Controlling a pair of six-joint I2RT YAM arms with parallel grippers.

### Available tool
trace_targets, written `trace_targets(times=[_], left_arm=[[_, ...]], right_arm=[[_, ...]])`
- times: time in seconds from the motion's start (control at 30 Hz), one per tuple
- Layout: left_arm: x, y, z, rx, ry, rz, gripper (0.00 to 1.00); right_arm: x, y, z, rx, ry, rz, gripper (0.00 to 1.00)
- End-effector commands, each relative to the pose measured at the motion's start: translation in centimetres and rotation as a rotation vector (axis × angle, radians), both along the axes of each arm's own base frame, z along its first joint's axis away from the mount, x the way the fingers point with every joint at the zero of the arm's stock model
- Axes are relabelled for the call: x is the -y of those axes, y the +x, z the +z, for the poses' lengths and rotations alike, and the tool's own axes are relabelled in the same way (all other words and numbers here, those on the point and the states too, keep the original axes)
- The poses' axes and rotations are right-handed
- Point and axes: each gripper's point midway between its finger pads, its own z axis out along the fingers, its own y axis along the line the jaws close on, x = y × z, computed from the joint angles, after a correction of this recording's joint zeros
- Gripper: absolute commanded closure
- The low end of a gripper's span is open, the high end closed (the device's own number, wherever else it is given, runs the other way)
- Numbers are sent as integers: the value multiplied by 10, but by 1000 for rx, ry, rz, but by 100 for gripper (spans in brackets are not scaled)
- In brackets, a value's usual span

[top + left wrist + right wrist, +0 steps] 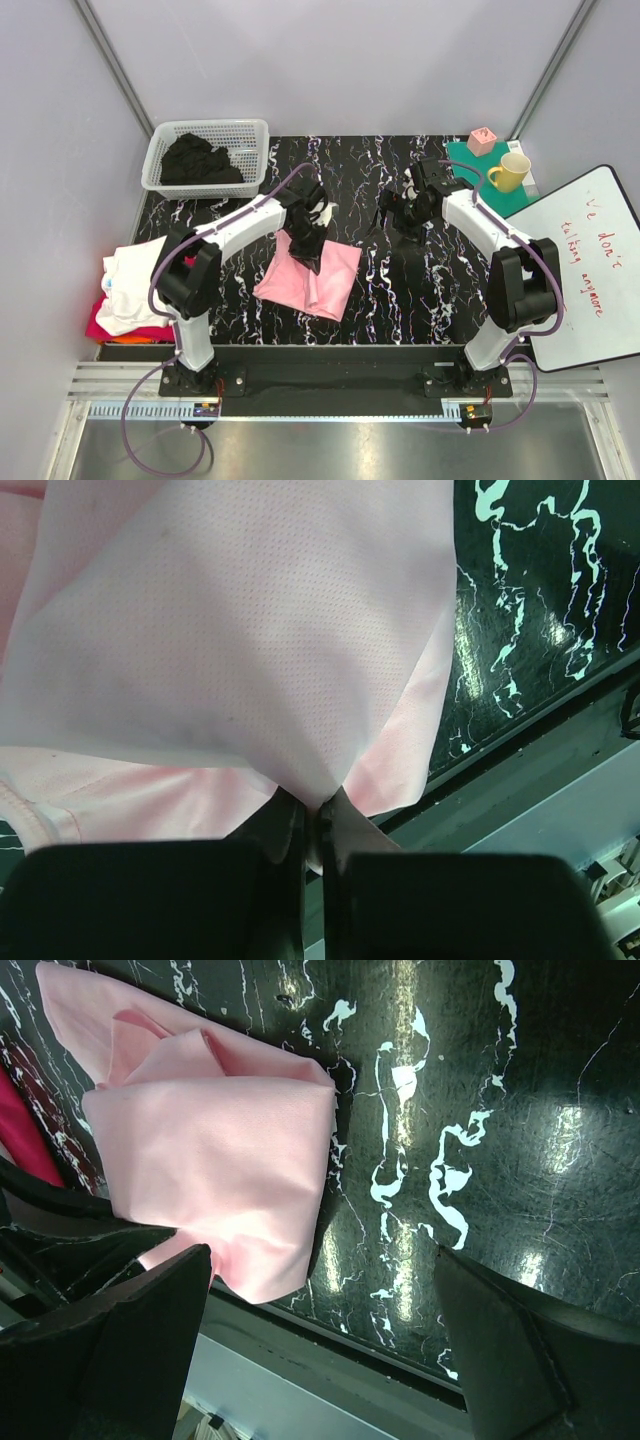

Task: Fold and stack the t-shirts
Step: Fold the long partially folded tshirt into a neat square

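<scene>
A light pink t-shirt (318,283) lies partly folded on the black marbled table, near the middle. My left gripper (310,250) points down at its middle and is shut on a pinch of the pink cloth (230,630), which bunches up between the jaws of the left gripper (318,805). To the right, my right gripper (395,215) hovers open above bare table; in its wrist view the right gripper (322,1252) has nothing between its fingers and the pink t-shirt (210,1140) lies off to its left. At the table's left edge a white t-shirt (130,280) tops a pile with a magenta-red one (108,325).
A white lattice basket (255,135) at the back left holds black t-shirts (200,160). A yellow mug (510,172) and a pink cube (482,140) sit on a green mat (470,160) at the back right. A whiteboard (590,270) lies on the right.
</scene>
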Motion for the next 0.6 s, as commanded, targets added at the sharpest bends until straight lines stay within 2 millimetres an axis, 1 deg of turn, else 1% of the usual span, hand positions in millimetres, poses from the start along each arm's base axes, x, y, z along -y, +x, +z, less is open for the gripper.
trace_targets(times=[0.0, 0.07, 0.1, 0.17, 0.2, 0.27, 0.33, 0.37, 0.43, 0.47, 0.53, 0.57], left_arm=[[4, 11, 48, 127, -70, 10, 100], [1, 12, 60, 163, -75, 16, 100], [-1, 13, 73, 202, -87, 20, 100], [-7, 13, 82, 242, -74, 28, 100], [-12, 12, 91, 270, -80, 33, 100], [-20, 13, 94, 294, -57, 44, 100], [-32, 14, 90, 283, -36, 62, 100], [-41, 16, 85, 265, -29, 83, 100], [-49, 18, 78, 244, -20, 89, 100], [-58, 22, 72, 229, -6, 110, 100], [-67, 23, 62, 199, 0, 114, 100], [-79, 24, 53, 172, 19, 142, 100]], right_arm=[[-2, -2, 5, 28, 18, 21, 0], [-3, -4, 2, 17, 23, 27, 0], [-3, -4, 2, 17, 23, 28, 0], [-4, -5, -1, 8, 25, 32, 0], [-4, -6, -1, 6, 27, 34, 0], [-5, -6, -2, 4, 31, 36, 0], [-5, -7, -4, -3, 32, 39, 0], [-5, -7, -4, -2, 34, 38, 0], [-6, -8, -6, -13, 41, 41, 0], [-6, -8, -7, -16, 42, 41, 0], [-7, -8, -7, -15, 45, 43, 0], [-7, -8, -7, -15, 45, 43, 0]])
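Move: Almost directly under the left hand, its shut fingers already pinching the cloth, lies the partly folded pink t-shirt, its middle some 2 cm to the left, 1 cm back and 1 cm below. The folded pile of white and red shirts is about 37 cm to the left and 4 cm back, and the white basket some 25 cm left and 28 cm ahead. From the right hand the pink t-shirt lies roughly 19 cm left, 10 cm back and 5 cm below. Lifting the pinched cloth about 8 cm almost straight up off the table, the left hand then swings some 5 cm to its left and a little forward while still high, drawing the pink t-shirt away from the right hand. The fingers keep their pinch, and their tips tilt forward by about 15 degrees. ##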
